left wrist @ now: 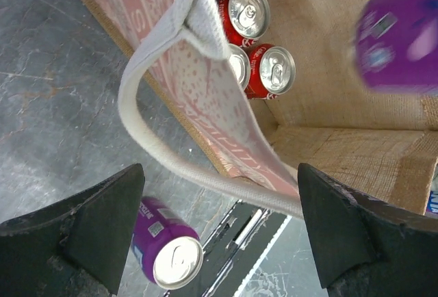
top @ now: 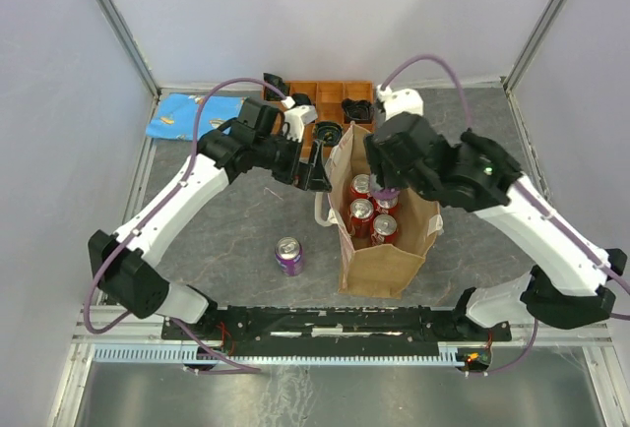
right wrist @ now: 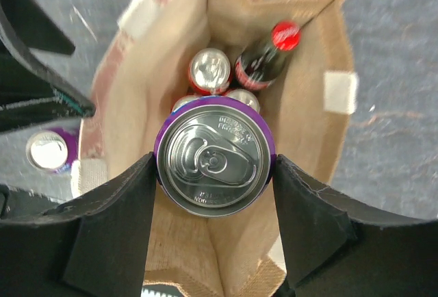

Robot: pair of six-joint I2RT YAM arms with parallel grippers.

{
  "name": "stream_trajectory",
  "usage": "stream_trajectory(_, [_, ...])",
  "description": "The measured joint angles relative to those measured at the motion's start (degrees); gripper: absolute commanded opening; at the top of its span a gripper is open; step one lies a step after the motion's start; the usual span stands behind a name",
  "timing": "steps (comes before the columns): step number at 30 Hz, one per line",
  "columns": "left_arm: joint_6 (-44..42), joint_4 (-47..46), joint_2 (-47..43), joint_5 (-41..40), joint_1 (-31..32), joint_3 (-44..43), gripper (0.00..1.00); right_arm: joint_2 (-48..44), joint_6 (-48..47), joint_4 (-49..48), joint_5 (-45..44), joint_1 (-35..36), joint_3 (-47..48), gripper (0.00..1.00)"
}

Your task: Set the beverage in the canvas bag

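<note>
The beverage, a purple can (right wrist: 215,159), hangs upright over the open mouth of the canvas bag (top: 379,255), and my right gripper (right wrist: 214,168) is shut on its sides. In the top view the right gripper (top: 387,194) sits above the bag's far half. Inside the bag (right wrist: 308,115) stand red cans (right wrist: 210,70) and a red-capped cola bottle (right wrist: 270,61). My left gripper (left wrist: 219,235) is open at the bag's left rim. The whitish handle loop (left wrist: 205,172) runs between its fingers without being pinched. The held can (left wrist: 404,37) shows blurred at that view's upper right.
A second purple can (top: 288,256) stands on the table left of the bag, also seen as a can (left wrist: 168,246) under the left gripper. An orange compartment tray (top: 330,102) with black parts lies behind the bag. A blue cloth (top: 182,117) is at the back left.
</note>
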State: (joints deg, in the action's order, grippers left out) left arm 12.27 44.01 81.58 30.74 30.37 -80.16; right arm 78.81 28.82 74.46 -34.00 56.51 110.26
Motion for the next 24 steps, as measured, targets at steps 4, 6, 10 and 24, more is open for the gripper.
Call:
stream_trajectory(4, [0.9,-0.9,3.3,0.3,1.9,-2.0,0.98,1.0,3.7,0.7,4.4,0.3,-6.7,0.00])
stream_trajectory(6, [1.2,-1.0,4.3,0.4,2.3,-3.1,0.98,1.3,5.0,1.1,6.1,0.7,-8.1,0.00])
stream_trajectory(10, [1.4,-1.7,5.5,0.4,2.5,-5.1,0.98,1.5,7.2,1.9,9.5,2.4,-9.7,0.00])
stream_trajectory(24, [1.4,-2.6,7.3,0.4,2.6,-6.5,0.98,1.3,18.0,-0.6,11.4,13.1,-23.5,0.00])
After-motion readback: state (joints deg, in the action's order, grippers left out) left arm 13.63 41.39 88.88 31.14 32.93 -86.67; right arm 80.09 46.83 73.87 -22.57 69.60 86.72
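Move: The right hand holds a purple can high over the bag; the bag's empty near-left corner lies about 10 cm back, 5 cm left and 29 cm below. The nearest red can is about 1 cm back, 4 cm right; another is 2 cm ahead, 1 cm left; both are some 30 cm down. From the left hand, that corner is roughly 13 cm back, 9 cm right and 17 cm below. Right hand sinks some 15 cm, back and left, with the can into the bag; open left eases right. ##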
